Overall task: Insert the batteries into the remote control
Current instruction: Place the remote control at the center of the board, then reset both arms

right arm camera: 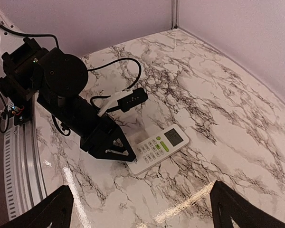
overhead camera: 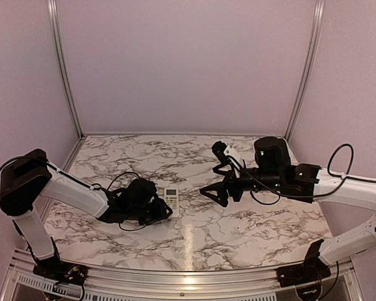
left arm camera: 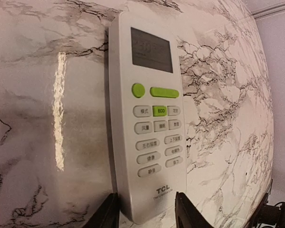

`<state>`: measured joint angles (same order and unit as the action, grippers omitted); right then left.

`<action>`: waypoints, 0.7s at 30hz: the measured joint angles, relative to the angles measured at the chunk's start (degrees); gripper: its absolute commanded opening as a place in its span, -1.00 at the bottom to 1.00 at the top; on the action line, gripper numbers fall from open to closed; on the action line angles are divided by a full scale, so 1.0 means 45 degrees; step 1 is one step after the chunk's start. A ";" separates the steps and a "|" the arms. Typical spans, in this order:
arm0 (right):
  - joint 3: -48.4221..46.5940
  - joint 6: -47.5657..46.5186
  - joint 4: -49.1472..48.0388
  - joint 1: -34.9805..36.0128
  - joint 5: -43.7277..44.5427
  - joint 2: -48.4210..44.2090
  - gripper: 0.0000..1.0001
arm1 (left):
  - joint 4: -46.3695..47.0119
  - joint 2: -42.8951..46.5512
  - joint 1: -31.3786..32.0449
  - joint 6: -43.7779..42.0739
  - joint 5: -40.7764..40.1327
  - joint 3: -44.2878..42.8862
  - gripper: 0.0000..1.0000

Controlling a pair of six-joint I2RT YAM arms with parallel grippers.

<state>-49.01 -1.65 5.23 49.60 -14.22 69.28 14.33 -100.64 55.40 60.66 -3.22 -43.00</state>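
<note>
The white remote control (overhead camera: 172,200) lies flat and face up on the marble table (overhead camera: 250,232), its grey display pointing away from the left arm. It fills the left wrist view (left arm camera: 147,118) and also shows in the right wrist view (right arm camera: 159,147). My left gripper (left arm camera: 146,209) is low on the table, with one black finger (left arm camera: 107,213) on each side of the remote's bottom end and the jaws slightly apart from it. My right gripper (overhead camera: 216,195) hangs wide open above the table to the right of the remote, holding nothing. The batteries are out of view.
Lilac walls with aluminium posts (overhead camera: 62,75) close in the back and both sides. A black cable (right arm camera: 128,71) loops over the table behind the left wrist. A metal rail (overhead camera: 188,279) runs along the near edge of the table.
</note>
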 measured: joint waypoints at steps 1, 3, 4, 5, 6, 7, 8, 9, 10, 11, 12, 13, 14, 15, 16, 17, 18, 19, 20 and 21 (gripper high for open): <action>0.0000 -0.0015 0.0000 0.0000 0.0000 0.0005 0.97 | -0.0223 0.0117 -0.0005 -0.0053 -0.0097 0.0000 0.14; -0.0005 -0.0019 0.0000 0.0000 -0.0005 0.0019 0.97 | -0.0607 0.0408 -0.0049 -0.0209 -0.0316 0.0000 0.39; 0.0000 -0.0019 0.0000 0.0000 -0.0005 0.0029 0.97 | -0.0816 0.0583 -0.0068 -0.0311 -0.0432 -0.0005 0.54; -0.0005 -0.0015 0.0000 0.0000 -0.0010 0.0049 0.97 | -0.1030 0.0772 -0.0087 -0.0423 -0.0539 -0.0005 0.69; -0.0005 -0.0015 0.0000 0.0000 -0.0015 0.0063 0.97 | -0.1258 0.0971 -0.0121 -0.0559 -0.0651 -0.0005 0.88; -0.0005 -0.0010 -0.0005 0.0000 -0.0019 0.0083 0.97 | -0.1491 0.1166 -0.0151 -0.0709 -0.0763 -0.0005 0.97; 0.0000 -0.0005 -0.0005 0.0000 -0.0029 0.0102 0.97 | -0.1739 0.1375 -0.0194 -0.0908 -0.0874 -0.0005 0.98; 0.0000 0.0015 -0.0005 0.0000 -0.0053 0.0136 0.97 | -0.2011 0.1593 -0.0233 -0.1137 -0.1005 -0.0005 0.98; -0.0005 0.0039 -0.0010 0.0000 -0.0058 0.0170 0.97 | -0.2336 0.1865 -0.0301 -0.1409 -0.1117 -0.0005 0.98; 0.0000 0.0049 -0.0015 -0.0005 -0.0058 0.0204 0.97 | -0.2618 0.2123 -0.0364 -0.1719 -0.1190 -0.0010 0.98; 0.0000 0.0063 -0.0015 -0.0005 -0.0068 0.0238 0.97 | -0.2968 0.2443 -0.0457 -0.2103 -0.1243 -0.0044 0.98; 0.0000 0.0078 -0.0019 -0.0005 -0.0073 0.0262 0.97 | -0.3347 0.2754 -0.0583 -0.2506 -0.1302 -0.0141 0.98; 0.0000 0.0136 -0.0053 -0.0005 -0.0087 0.0296 0.97 | -0.3740 0.3050 -0.0738 -0.2943 -0.1311 -0.0301 0.98; 0.0000 0.0214 -0.0097 -0.0010 -0.0112 0.0335 0.97 | -0.4104 0.3332 -0.0937 -0.3405 -0.1350 -0.0500 0.98; 0.0000 0.0282 -0.0136 -0.0029 -0.0141 0.0374 0.97 | -0.4367 0.3560 -0.1107 -0.3769 -0.1404 -0.0670 0.98; 0.0000 0.0384 -0.0214 -0.0097 -0.0219 0.0427 0.97 | -0.4687 0.3832 -0.1355 -0.4245 -0.1447 -0.0894 0.98; 0.0010 0.0491 -0.0345 -0.0219 -0.0316 0.0495 0.97 | -0.4935 0.4114 -0.1603 -0.4711 -0.1545 -0.1098 0.98; 0.0039 0.0612 -0.0500 -0.0389 -0.0452 0.0568 0.97 | -0.5144 0.4396 -0.1836 -0.5100 -0.1690 -0.1273 0.98; 0.0078 0.0748 -0.0680 -0.0602 -0.0573 0.0646 0.97 | -0.5362 0.4668 -0.2074 -0.5479 -0.1855 -0.1438 0.98; 0.0117 0.0831 -0.0797 -0.0792 -0.0651 0.0724 0.97 | -0.5552 0.4838 -0.2259 -0.5741 -0.1987 -0.1569 0.98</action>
<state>-48.49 2.09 1.65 46.04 -17.15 72.53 -10.66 -78.87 45.23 34.83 -12.16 -50.06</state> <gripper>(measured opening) 0.987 0.988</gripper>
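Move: The remote control already lies on the board, its screen end pointing forward, with the left fingers partly open around its near end. Its middle is about 5 cm ahead of the left hand, 1 cm to the right and 1 cm below. The board around it is bare. From the waiting right hand, the remote's middle is some 8 cm ahead, 13 cm to the left and 21 cm below. Leftward and upward, slowly at first, the left hand backs off the remote's near end while its fingers spread from less than half to fully open. It then climbs faster and heads forward too, ending about 12 cm higher, 9 cm left and 5 cm forward, with the fingers tipping up and the hand's left side rising, each by 15 to 20 degrees. ##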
